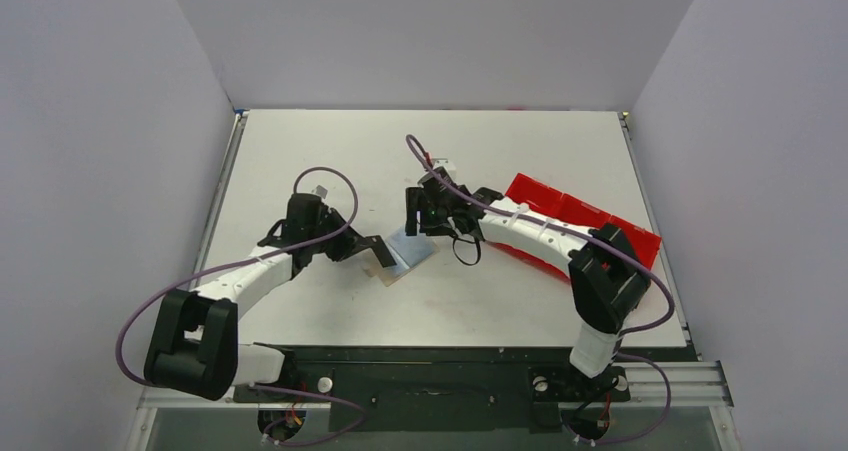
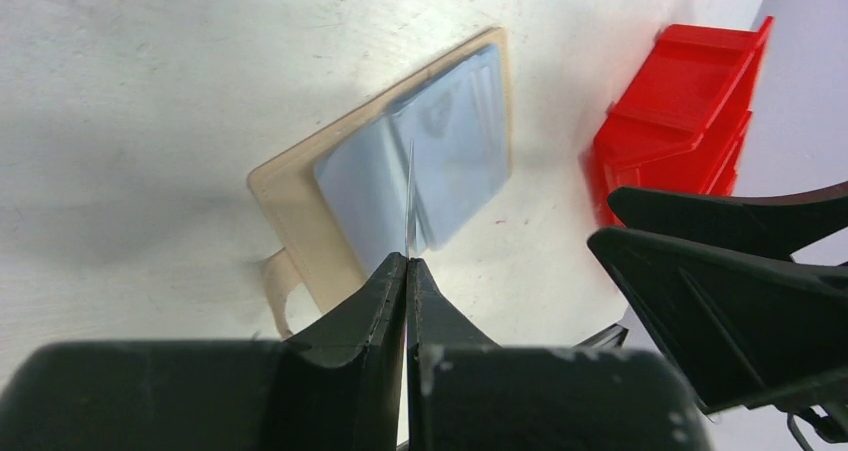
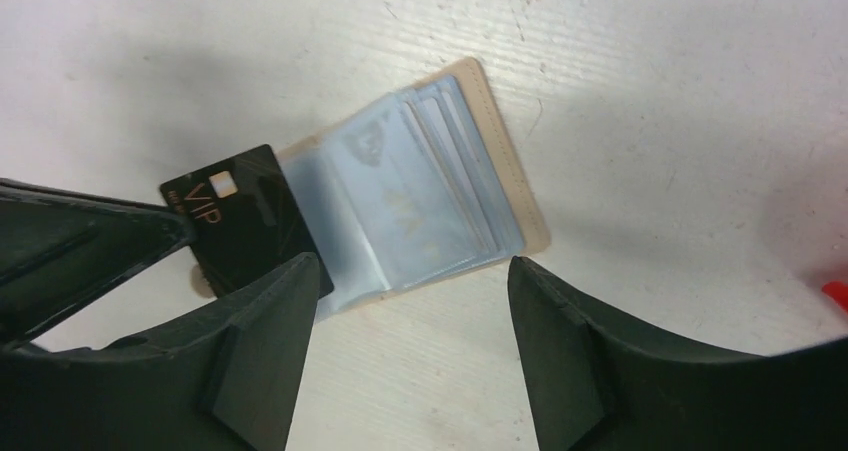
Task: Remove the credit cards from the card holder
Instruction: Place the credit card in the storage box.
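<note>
The card holder (image 1: 412, 254) lies open on the table, tan (image 2: 300, 211) with pale blue plastic sleeves (image 3: 420, 191). My left gripper (image 2: 408, 261) is shut on a credit card, which shows edge-on as a thin line (image 2: 410, 196) in the left wrist view. The right wrist view shows that card as black with "VIP" on it (image 3: 245, 221), overlapping the holder's left end. Faint gold lettering shows through one sleeve (image 3: 405, 211). My right gripper (image 3: 410, 266) hovers open over the holder's far edge with nothing between its fingers (image 3: 270, 311).
A red compartment tray (image 1: 575, 216) stands to the right of the holder, under the right arm, and also shows in the left wrist view (image 2: 690, 101). The two grippers (image 1: 378, 251) (image 1: 425, 216) are close together over the holder.
</note>
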Robot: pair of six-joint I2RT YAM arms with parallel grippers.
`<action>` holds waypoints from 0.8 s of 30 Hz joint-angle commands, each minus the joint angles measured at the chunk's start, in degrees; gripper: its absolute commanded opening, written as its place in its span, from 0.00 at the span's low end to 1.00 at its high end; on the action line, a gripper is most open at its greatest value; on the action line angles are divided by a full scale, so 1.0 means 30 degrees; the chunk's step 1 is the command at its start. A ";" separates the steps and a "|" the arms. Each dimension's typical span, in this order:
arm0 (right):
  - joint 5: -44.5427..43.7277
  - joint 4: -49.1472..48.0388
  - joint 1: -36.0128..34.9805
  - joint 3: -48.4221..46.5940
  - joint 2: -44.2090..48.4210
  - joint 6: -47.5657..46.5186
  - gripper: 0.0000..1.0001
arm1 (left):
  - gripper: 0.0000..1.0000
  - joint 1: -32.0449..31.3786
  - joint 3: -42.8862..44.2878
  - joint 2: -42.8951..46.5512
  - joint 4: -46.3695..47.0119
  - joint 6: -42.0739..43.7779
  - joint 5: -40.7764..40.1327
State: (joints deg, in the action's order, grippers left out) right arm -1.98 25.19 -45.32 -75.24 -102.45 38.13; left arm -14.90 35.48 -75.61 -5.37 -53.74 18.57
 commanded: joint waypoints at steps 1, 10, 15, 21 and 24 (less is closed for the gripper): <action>0.2147 -0.1894 0.0756 0.0928 0.1817 -0.0033 0.66 | 0.00 0.0098 0.1370 0.0827 -0.0089 0.0348 0.0937; 0.6698 -0.6880 0.2259 0.4624 0.4601 0.0645 0.67 | 0.00 0.0100 0.2022 0.1761 0.2271 -0.0669 0.3734; 0.9246 -1.0114 0.3202 0.6104 0.5734 0.1670 0.67 | 0.00 0.0100 0.1998 0.2027 0.5120 -0.1995 0.5148; 1.1456 -1.2808 0.3607 0.7229 0.6610 0.3076 0.66 | 0.00 0.0073 0.2003 0.1441 0.8738 -0.3880 0.6916; 1.1579 -1.3083 0.3636 0.7380 0.6942 0.3302 0.63 | 0.00 0.0058 0.1861 0.1163 1.0431 -0.4809 0.7303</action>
State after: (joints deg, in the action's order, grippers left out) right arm 28.99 -6.33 -34.65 -53.71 -84.82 45.89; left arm -14.90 38.74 -71.40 14.06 -63.42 36.10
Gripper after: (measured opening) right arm 0.650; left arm 0.004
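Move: The credit card, pinched in the left fingers, lies about 9 cm left of the right hand, 2 cm back and 4 below. From the left hand its middle is some 3 cm right, 1 back and 2 below, while the open right gripper stands about 12 cm right, 1 ahead and 2 higher. The card holder lies level ahead of the right hand, 6 cm to its left and 8 below; the red storage box 30 cm to its right, 3 ahead and 6 below. The left hand carries the card up 13 cm and rightward while the open right rises 9, fingers tilting leftward. ##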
